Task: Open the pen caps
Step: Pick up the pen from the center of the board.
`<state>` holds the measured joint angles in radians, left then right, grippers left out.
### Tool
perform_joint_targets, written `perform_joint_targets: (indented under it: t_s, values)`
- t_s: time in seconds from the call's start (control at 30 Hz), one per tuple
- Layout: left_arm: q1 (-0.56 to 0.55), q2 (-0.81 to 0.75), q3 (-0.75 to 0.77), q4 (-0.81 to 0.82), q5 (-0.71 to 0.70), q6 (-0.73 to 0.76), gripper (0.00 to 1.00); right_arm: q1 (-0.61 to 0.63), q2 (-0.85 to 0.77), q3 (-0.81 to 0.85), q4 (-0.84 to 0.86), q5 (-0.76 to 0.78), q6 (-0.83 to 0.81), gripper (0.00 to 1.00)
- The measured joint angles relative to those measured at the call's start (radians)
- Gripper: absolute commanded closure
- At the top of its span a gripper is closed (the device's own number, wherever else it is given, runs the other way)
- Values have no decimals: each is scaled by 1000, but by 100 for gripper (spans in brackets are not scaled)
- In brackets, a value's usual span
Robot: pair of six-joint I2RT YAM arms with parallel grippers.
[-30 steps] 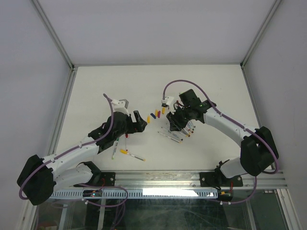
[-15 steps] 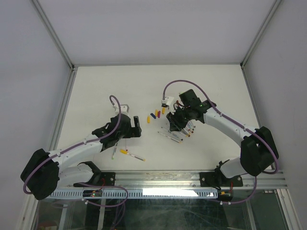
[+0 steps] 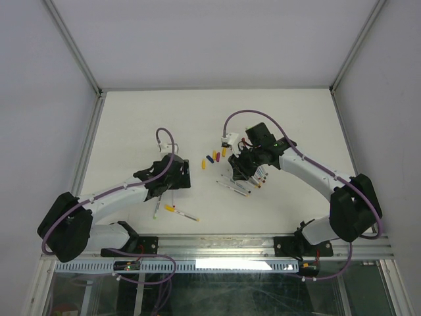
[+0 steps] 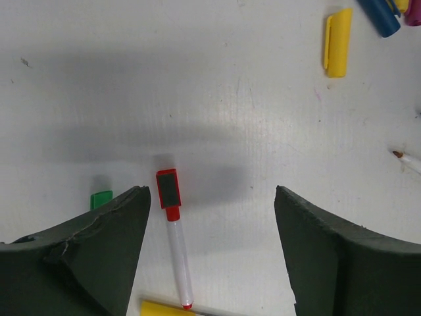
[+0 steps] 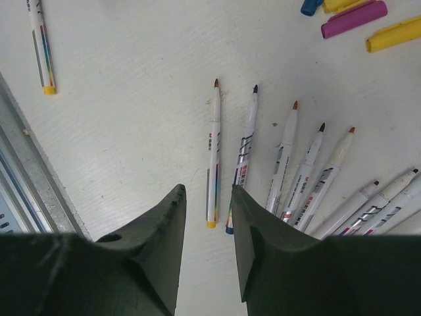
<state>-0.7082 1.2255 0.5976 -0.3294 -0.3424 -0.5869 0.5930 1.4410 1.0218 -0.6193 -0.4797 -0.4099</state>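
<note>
Loose pen caps lie mid-table: a yellow cap (image 3: 203, 164), a blue cap (image 3: 210, 158), a purple cap (image 3: 215, 155) and another yellow cap (image 3: 223, 151). The left wrist view shows the yellow cap (image 4: 338, 43) and the blue cap (image 4: 379, 14) far ahead. My left gripper (image 3: 176, 176) (image 4: 210, 197) is open over a red-capped pen (image 4: 172, 243), which lies on the table close to the left finger. A green cap (image 4: 100, 199) peeks out beside that finger. My right gripper (image 3: 238, 172) (image 5: 207, 197) hovers, narrowly open and empty, above a row of uncapped pens (image 5: 289, 158).
A green-capped pen (image 3: 156, 209) and a yellow-capped pen (image 3: 181, 212) lie near the left arm. In the right wrist view, purple (image 5: 353, 18) and yellow (image 5: 393, 34) caps lie at the top right, a lone pen (image 5: 41, 46) lies at the top left, and a metal rail (image 5: 26, 171) runs along the left.
My left gripper has drawn back to the left and toward the near edge, and now sits over the red-capped pen. The right arm has not moved.
</note>
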Motion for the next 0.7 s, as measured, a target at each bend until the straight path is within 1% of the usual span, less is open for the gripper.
perform_joint_targets:
  t_s: [0.07, 0.2, 0.4, 0.43, 0.5, 0.57, 0.63, 0.7]
  values:
    - [3, 26, 12, -12, -1, 0, 30, 0, 0, 0, 0, 0, 0, 64]
    - [3, 61, 34, -49, -9, -2, 30, 0, 0, 0, 0, 0, 0, 64]
    - [3, 68, 59, -106, -50, -22, 31, 0, 0, 0, 0, 0, 0, 64]
    - [3, 71, 61, -112, -53, -25, 33, 0, 0, 0, 0, 0, 0, 64]
    - [3, 91, 68, -118, -60, -31, 39, 0, 0, 0, 0, 0, 0, 64]
    - [3, 122, 76, -121, -64, -35, 41, 0, 0, 0, 0, 0, 0, 64]
    - [3, 154, 85, -126, -71, -38, 45, 0, 0, 0, 0, 0, 0, 64]
    - [3, 175, 91, -128, -76, -42, 52, 0, 0, 0, 0, 0, 0, 64]
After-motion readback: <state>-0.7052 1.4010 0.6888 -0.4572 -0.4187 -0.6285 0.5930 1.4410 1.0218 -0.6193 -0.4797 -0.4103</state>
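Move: The red-capped pen lies just below the left fingers, running back towards the base. Its middle is about 4 cm back, 2 cm left and 4 cm down, while the cap sits almost level ahead-to-back and slightly left. The green pen is some 7 cm back and 8 cm left, the yellow pen 10 cm back and 1 cm right, a loose yellow cap 8 cm ahead and 9 cm right. From the right hand the red-capped pen lies about 23 cm left, 5 cm back, 10 cm down. Lower the left gripper about 2.5 cm towards the red cap while shifting it nearly 2 cm left, so the cap comes between the fingertips. Let the descent ease off midway, then sink again. Turn the wrist some 10 degrees so the fingers point more steeply down and swing left, and narrow the still-open fingers by about a third without touching the pen. ##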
